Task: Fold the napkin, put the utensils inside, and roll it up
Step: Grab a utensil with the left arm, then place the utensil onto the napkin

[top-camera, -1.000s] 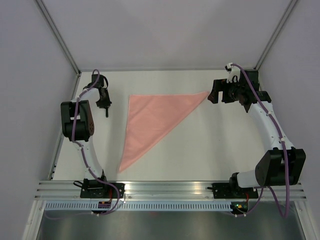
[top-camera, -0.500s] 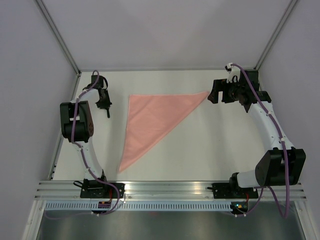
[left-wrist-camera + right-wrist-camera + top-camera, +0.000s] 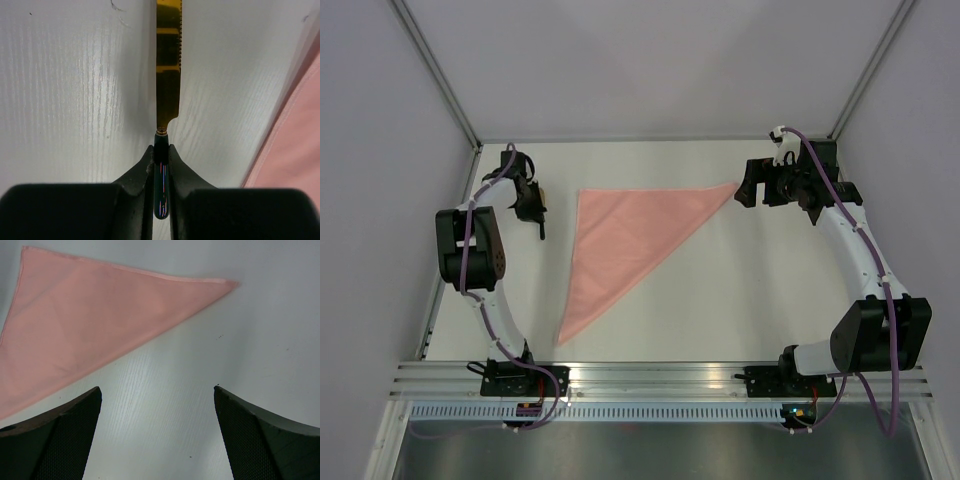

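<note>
The napkin (image 3: 620, 235) lies flat on the white table (image 3: 740, 290), folded into a salmon-pink triangle with its long point toward the near edge. To its left, my left gripper (image 3: 534, 208) is shut on the dark handle of a knife (image 3: 168, 65), whose gold blade points away over the table. The left wrist view shows the fingers (image 3: 137, 172) pressed against the handle and the napkin's edge (image 3: 295, 145) at the right. My right gripper (image 3: 748, 187) stands open and empty just off the napkin's far right corner (image 3: 220, 284). The knife is the only one of the utensils that shows.
Grey walls and metal posts close in the table on three sides. An aluminium rail (image 3: 650, 378) with both arm bases runs along the near edge. White tabletop (image 3: 165, 405) lies under the right gripper.
The left gripper has stayed shut on the knife handle and shifted slightly toward the napkin with it, its elbow swinging left. The napkin and the right arm have not moved.
</note>
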You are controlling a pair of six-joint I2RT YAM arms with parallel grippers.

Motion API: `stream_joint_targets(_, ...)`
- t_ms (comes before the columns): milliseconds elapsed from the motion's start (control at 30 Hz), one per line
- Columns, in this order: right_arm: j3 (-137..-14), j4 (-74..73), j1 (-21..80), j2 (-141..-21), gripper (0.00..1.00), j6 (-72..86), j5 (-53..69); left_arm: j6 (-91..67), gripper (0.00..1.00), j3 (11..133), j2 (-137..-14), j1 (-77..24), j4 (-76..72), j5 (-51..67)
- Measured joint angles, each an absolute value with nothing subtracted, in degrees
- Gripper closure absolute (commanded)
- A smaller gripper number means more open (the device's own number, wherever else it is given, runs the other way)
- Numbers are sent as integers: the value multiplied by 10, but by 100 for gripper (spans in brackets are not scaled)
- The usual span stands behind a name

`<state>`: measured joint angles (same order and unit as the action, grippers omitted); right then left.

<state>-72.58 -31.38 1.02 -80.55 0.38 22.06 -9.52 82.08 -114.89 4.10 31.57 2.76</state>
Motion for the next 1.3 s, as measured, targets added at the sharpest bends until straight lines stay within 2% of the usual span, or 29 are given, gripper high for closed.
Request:
stream_joint_targets(500, -726, -314, 14, -806, 2, 4, 222, -71, 98, 808, -1053, 12, 317, 70)
stream_joint_targets(933, -726, -314, 17, -806, 2, 4, 222, -3, 98, 783, -1034, -230, 332, 122)
stream_joint_targets(1300, -726, -314, 18, -806, 2, 4, 222, 26, 98, 794, -1089, -322, 332, 156)
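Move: The knife is already pinched in the left hand, a centimetre or two over the table, blade pointing ahead. The folded napkin's middle lies about 24 cm to this hand's right, some 6 cm back and 2 cm below. The napkin's far left corner is 8 cm ahead and 10 cm right; its near corner is 36 cm back and 5 cm right. From the right hand, the napkin's middle is roughly 30 cm left, 2 cm back and 20 cm below. Keeping its pinch on the knife's handle, the left hand first rises about 6 cm, then swings right, some 28 cm, and back about 10 cm, from the bare table to over the folded napkin. The wrist turns roughly 50 degrees clockwise on the way, and at the end the hand sinks some 3 cm towards the cloth, fingers still shut. ##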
